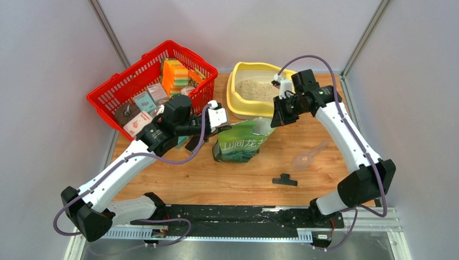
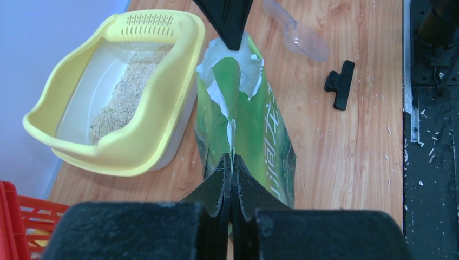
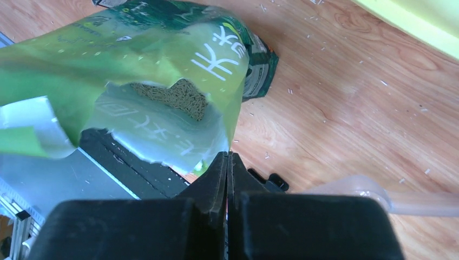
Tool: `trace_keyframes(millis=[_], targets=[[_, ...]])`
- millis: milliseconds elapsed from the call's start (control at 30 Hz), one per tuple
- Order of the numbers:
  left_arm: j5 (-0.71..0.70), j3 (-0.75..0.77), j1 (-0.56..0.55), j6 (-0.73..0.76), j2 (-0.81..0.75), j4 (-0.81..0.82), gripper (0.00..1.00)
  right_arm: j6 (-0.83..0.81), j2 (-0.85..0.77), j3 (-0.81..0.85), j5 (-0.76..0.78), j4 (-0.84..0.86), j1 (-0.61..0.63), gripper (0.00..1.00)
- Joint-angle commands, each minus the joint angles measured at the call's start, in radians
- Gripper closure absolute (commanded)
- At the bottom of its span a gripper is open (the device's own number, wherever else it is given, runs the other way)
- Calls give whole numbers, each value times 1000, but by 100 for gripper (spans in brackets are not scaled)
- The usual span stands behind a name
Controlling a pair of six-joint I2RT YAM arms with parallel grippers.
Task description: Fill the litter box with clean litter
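The pale yellow litter box [image 1: 236,103] stands at the back of the wooden table, with a layer of beige clean litter [image 1: 258,90] in its basin. In front of it stands an opened green bag [image 1: 241,142]. My left gripper [image 2: 231,161] is shut on the near edge of the bag's mouth, beside the litter box [image 2: 168,92] and its litter [image 2: 127,97]. My right gripper [image 3: 228,157] is shut on the opposite edge of the bag [image 3: 135,59], whose mouth gapes and shows pellets [image 3: 181,97] inside.
A red mesh basket [image 1: 115,92] full of packets sits at the back left, close to my left arm. A clear plastic scoop [image 1: 308,157] and a black clip [image 1: 285,180] lie on the table to the bag's right. Loose grains dot the wood.
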Motion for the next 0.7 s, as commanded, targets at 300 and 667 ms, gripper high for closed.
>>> trace_keyframes(millis=[300, 667], targets=[[96, 95, -5, -70, 90, 199, 100, -94, -131, 19, -220, 4, -181, 82], [26, 95, -6, -14, 20, 28, 100, -625, -432, -434, -498, 148, -249, 30]])
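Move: The litter bag's middle is about 9 cm left of the right gripper, 4 cm back and 10 cm lower; its right rim corner is in the fingers. From there the litter box's middle is some 13 cm ahead, 1 cm left, the scoop about 6 cm back and 15 cm right, the black clip 15 cm back and 5 cm right. The left gripper holds the opposite corner, the bag's middle about 5 cm right, 1 cm ahead and 18 cm below. Draw the right gripper up and to the right, about 4 cm each way, still pinching the litter bag's right rim at first; then open the fingers wide, let go, and swing the hand back some 6 cm while it sinks a little and its fingers tip up. Keep the left gripper shut on its corner, shifting it about 2 cm right and forward, then easing slightly back. ##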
